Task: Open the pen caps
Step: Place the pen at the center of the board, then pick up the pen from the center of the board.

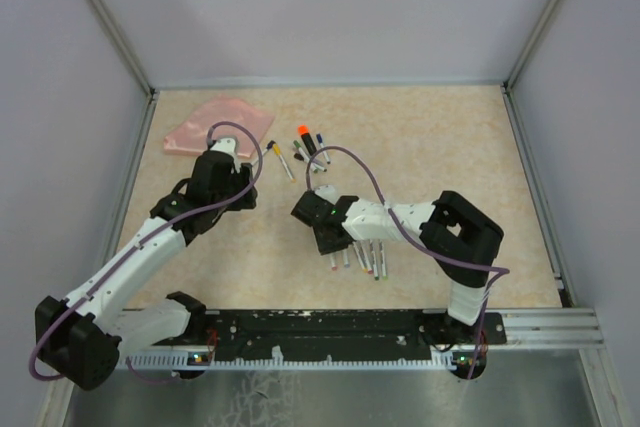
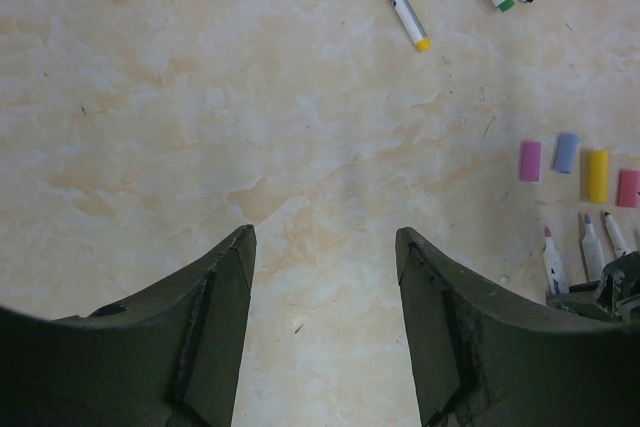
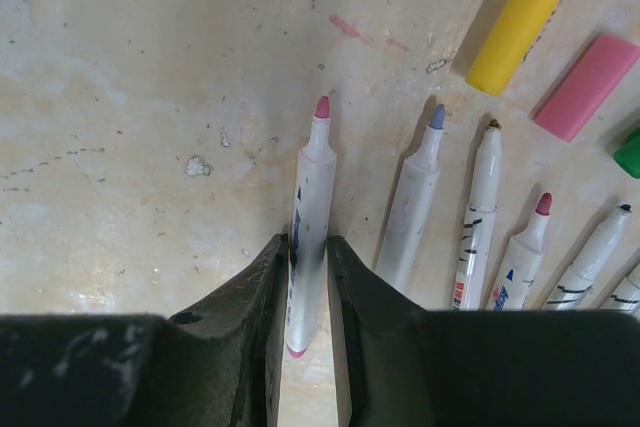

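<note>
Several loose pen caps lie on the table: pink (image 2: 530,160), pale blue (image 2: 566,152), yellow (image 2: 597,175) (image 3: 525,12) and a second pink cap (image 3: 585,87). Below them is a row of uncapped pens (image 1: 358,257). My right gripper (image 3: 305,239) (image 1: 325,230) is low over the leftmost one, a pink-tipped pen (image 3: 312,177) that lies on the table between the jaws. The jaws stand narrowly apart beside its barrel. Capped pens (image 1: 303,150) lie further back, one with an orange cap (image 1: 302,131). My left gripper (image 2: 325,232) (image 1: 222,152) hangs open over bare table with nothing in it.
A flat pink pouch (image 1: 218,125) lies at the back left. Grey walls enclose the table on three sides. The arms' mounting rail (image 1: 340,325) runs along the near edge.
</note>
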{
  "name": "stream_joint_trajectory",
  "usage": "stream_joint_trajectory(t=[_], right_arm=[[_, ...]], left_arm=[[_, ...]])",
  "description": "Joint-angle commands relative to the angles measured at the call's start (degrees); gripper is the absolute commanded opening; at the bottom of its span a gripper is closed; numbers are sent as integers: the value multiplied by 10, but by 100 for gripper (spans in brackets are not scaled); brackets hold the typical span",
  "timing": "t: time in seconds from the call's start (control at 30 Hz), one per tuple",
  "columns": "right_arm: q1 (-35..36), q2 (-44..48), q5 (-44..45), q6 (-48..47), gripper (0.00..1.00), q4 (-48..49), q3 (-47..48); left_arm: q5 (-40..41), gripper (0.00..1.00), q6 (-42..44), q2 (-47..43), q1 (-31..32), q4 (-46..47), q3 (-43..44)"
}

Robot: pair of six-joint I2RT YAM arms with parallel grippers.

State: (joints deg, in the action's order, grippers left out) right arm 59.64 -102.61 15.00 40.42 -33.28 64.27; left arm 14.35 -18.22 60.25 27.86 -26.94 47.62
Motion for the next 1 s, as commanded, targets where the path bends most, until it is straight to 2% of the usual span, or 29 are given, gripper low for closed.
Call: stream_joint_trajectory(t=[0.0,0.33,0.63,0.73,0.83,0.93,0.97], right_arm=[[5,23,13,-27,22,-5,22],[5,113,19,-76,22,15,30],[3,239,16,-140,36,84,-1],[-11,291,7,-160,39,119,-18],[-39,349,-13,-179,41,160,-49],[-68,392,-16,-198,49,200,-98],[-73,401,-11,-208,52,211,-113]], left_arm=[[-15,64,-11,-4,-3,17,-4],[-31,64,-22,9,-3,30,4],[-62,67,-37,31,-3,73,-2],[-87,74,-51,37,-6,123,-22],[-109,87,-75,53,-14,167,-30],[-121,96,-81,93,-22,182,-14],[-128,97,-75,112,-24,186,-6]])
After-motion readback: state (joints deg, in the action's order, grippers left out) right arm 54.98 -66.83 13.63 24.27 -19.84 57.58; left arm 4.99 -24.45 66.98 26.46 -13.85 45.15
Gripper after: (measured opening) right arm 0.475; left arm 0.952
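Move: The just-placed pen, reddish tip, lies loosely between the right fingertips, its middle practically at the hand point. The blue-tipped open pen is about 3 cm to its right and level with it, and the loose yellow cap is some 9 cm ahead and 3 cm right of that hand. From the left hand, the yellow-ended capped pen is about 16 cm ahead, 5 cm right and 15 cm down; at that same depth, the blue-ended one is 18 cm ahead and 2 cm left, the green-ended one 17 cm ahead and 10 cm right. The right hand, already free of its grip, backs straight up off the just-placed pen by about 20 cm with only a little forward drift, its fingers spreading wider and swinging up from the table by some 40 degrees to point forward and left. Meanwhile the left hand creeps and then quickens to the right and somewhat forward, about 5 cm in all and sinking slightly, towards the yellow-ended capped pen, rolling its left side down some 10 degrees and opening its fingers nearly fully with nothing in them. ##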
